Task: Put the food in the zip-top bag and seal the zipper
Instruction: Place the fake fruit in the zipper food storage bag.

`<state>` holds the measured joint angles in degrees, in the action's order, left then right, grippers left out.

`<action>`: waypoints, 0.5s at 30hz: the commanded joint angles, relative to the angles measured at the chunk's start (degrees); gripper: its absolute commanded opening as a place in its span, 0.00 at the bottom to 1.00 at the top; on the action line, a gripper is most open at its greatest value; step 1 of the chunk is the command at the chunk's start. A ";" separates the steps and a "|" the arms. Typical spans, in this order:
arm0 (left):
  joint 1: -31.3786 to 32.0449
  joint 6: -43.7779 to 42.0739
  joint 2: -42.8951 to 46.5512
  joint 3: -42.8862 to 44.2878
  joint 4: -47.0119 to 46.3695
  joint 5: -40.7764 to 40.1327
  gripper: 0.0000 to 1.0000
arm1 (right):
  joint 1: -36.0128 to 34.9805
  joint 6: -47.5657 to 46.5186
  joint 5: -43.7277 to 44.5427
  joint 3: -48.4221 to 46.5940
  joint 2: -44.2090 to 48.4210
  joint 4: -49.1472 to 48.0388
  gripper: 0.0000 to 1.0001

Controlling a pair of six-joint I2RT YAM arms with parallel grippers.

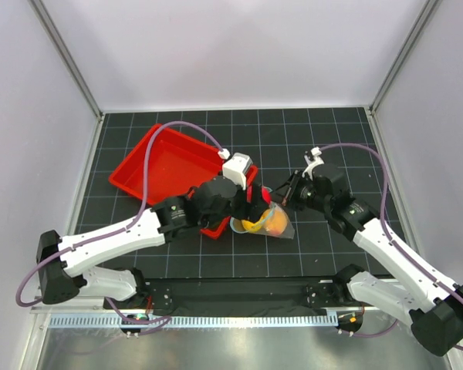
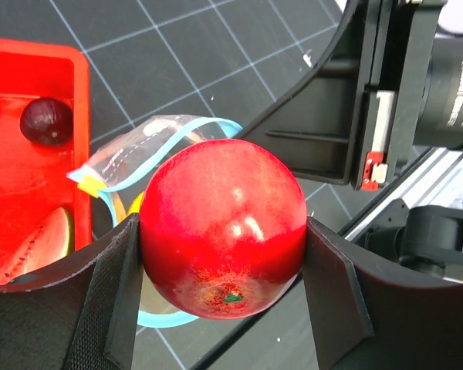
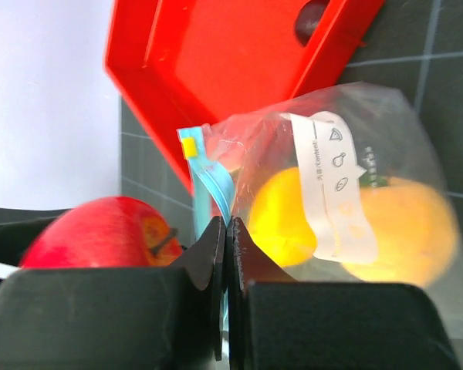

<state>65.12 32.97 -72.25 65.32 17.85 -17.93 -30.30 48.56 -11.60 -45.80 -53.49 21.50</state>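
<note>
My left gripper (image 2: 225, 266) is shut on the red apple (image 2: 224, 223), which hangs just over the open mouth of the zip-top bag (image 2: 139, 154). The teal zipper (image 2: 216, 127) curves in a loop behind the apple. My right gripper (image 3: 228, 231) is shut on the zipper (image 3: 216, 185) edge and holds the bag (image 3: 386, 139) up. Inside the bag lie the yellow lemon (image 3: 282, 216) and the orange ball (image 3: 405, 231). The dark round fruit (image 2: 46, 121) and the watermelon wedge (image 2: 38, 245) rest in the red tray. From above, both grippers meet at the bag (image 1: 274, 222).
The red tray (image 1: 166, 166) lies on the black gridded mat to the left of the bag, with its near corner under my left wrist. A grey wall with metal posts (image 1: 69, 62) borders the mat on three sides.
</note>
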 commanded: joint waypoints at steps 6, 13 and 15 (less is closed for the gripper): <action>-0.08 -0.36 -4.12 -0.02 1.05 2.81 0.26 | 1.65 8.76 -5.64 8.27 0.05 -10.78 0.01; -0.17 -1.86 -9.48 -2.48 -6.14 3.08 0.24 | 1.65 3.66 0.60 5.64 0.58 -4.19 0.01; -0.08 -2.38 -10.89 -2.48 -7.47 3.17 0.24 | 1.83 2.86 3.24 5.72 0.67 -3.04 0.01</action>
<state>65.12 32.18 -81.69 62.96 16.67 -15.35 -28.69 53.56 -12.05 -37.30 -53.89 17.32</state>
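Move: The left hand holds the red apple above the zip-top bag. The open mouth's middle is about 9 cm below it, 2 cm to its right and roughly level fore and aft. Inside, the lemon lies some 14 cm straight below that hand and the orange about 14 cm below, 5 cm to its right. The red tray's middle is 15 cm ahead, 24 cm left and 18 cm below. From the right hand, pinching the rim, the mouth lies 5 cm left, 3 cm back, 5 cm below. Downward, gathering speed, the left hand carries the apple about 8 cm towards the bag's mouth, drifting slightly right while its fingertips dip some 10 degrees; its grip stays as it was. The shut right fingers keep their pinch on the zipper rim and take it down about 5 cm, mostly early on, tipping a little further down before nearly stopping. ##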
